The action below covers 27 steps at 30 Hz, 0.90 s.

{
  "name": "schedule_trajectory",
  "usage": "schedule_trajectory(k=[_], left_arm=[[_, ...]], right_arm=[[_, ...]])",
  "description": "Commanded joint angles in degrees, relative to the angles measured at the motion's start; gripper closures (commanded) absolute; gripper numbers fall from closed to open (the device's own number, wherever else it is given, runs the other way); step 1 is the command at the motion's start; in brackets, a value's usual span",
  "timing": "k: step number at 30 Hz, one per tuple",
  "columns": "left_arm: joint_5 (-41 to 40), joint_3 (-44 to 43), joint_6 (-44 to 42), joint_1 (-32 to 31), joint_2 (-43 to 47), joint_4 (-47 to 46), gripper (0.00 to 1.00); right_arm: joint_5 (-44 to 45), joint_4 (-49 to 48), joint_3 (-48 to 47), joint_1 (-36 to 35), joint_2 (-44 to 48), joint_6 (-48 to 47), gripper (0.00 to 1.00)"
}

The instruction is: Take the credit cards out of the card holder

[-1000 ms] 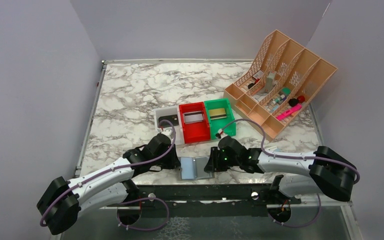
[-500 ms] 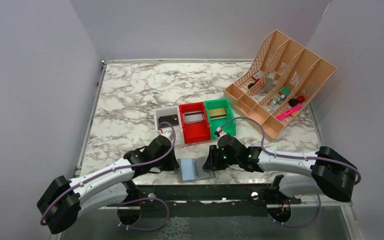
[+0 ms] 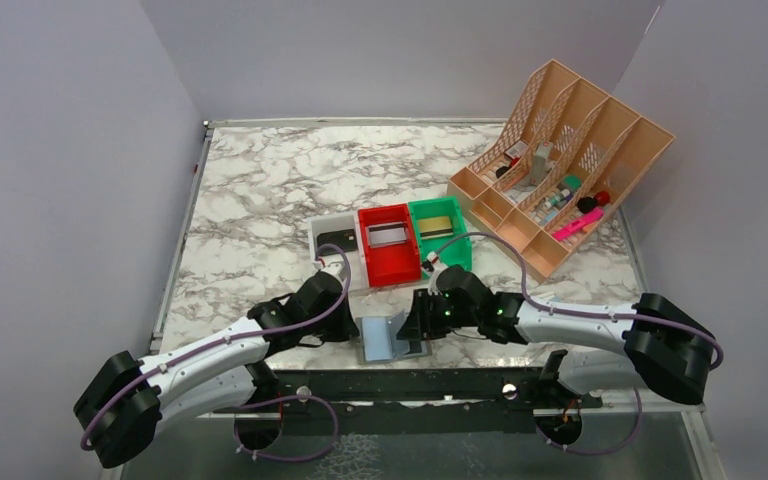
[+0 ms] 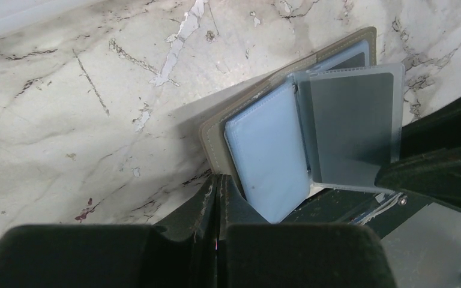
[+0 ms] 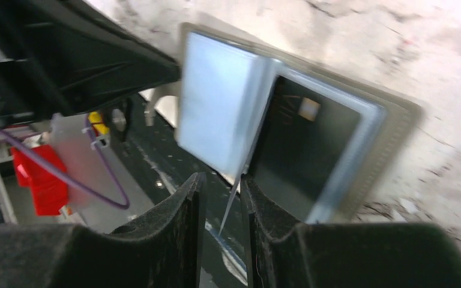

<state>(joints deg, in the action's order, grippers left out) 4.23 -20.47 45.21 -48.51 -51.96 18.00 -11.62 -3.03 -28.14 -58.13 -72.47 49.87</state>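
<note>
The card holder [image 3: 380, 338] lies open at the table's near edge, its grey cover [image 4: 216, 135] down and a pale blue panel [image 4: 267, 156] on top. A clear sleeve [image 4: 351, 126] stands lifted from it, with a black credit card [image 5: 303, 138] showing dark behind it. My left gripper [image 4: 218, 180] is shut on the cover's near-left edge; seen from above, this left gripper [image 3: 350, 325] sits at the holder's left side. My right gripper [image 5: 222, 180] is open, the thin sleeve edge [image 5: 233, 195] standing between its fingers, and this right gripper [image 3: 416, 325] is at the holder's right side.
White [image 3: 320, 232], red [image 3: 372, 262] and green [image 3: 457, 255] bins stand in a row just behind the holder, each with a flat card-like item inside. A peach desk organiser [image 3: 560, 160] with small items fills the back right. The black metal rail [image 3: 410, 385] runs along the near edge.
My left gripper has shut at the holder's left edge. The right gripper has crept slightly left, tilting the clear sleeve further up.
</note>
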Motion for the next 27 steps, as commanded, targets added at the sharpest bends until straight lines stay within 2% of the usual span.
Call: schedule_trajectory(k=[1, 10, 14, 19, 22, 27], left_arm=[[-1.45, 0.48, 0.57, -0.43, 0.66, -1.94, 0.96], [-1.84, 0.60, 0.76, -0.47, 0.79, -2.49, 0.96], [-1.92, 0.48, 0.58, -0.47, 0.99, -2.37, 0.96], [-2.49, 0.25, 0.58, -0.50, 1.15, -2.38, 0.93], [-2.91, -0.18, 0.67, -0.44, 1.32, -1.98, 0.84], [-4.03, -1.62, 0.69, -0.45, 2.59, 0.08, 0.61]], right_arm=[[-6.36, -9.31, -1.24, -0.32, 1.21, -0.08, 0.68], [-10.59, -11.11, -6.07, -0.31, -9.06, -2.22, 0.68], [-10.75, -13.56, -5.00, -0.32, -8.81, -1.36, 0.68], [-9.82, -11.56, -3.94, -0.32, -5.98, -2.03, 0.67], [-6.25, -8.83, -2.38, -0.32, -3.24, -1.80, 0.65], [1.36, -3.89, 0.30, -0.27, 1.14, 0.69, 0.62]])
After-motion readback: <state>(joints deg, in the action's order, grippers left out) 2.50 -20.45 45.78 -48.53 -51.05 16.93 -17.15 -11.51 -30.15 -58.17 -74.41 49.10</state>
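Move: Standing on edge near the middle of the open card holder, the clear page lies about 1 cm left, 2 cm ahead and 2 cm below the right hand. The holder's left half is 6 cm left, 1 cm ahead and 3 cm lower; the red bin is some 18 cm ahead, 3 cm left. From the left hand, closed at the holder's left edge, that left half is about 4 cm right, level ahead, 1 cm down. Turning the page over, the right hand sweeps about 4.5 cm left, rising with the page against its slightly open fingers, dips a little over the left half, then lifts and draws back some 1.5 cm to the right, rolled and turned about 10 degrees counter-clockwise. The left fingers keep at the left edge, then part by a quarter of their range as the hand eases roughly 1 cm forward and up, coming free of the strap. ##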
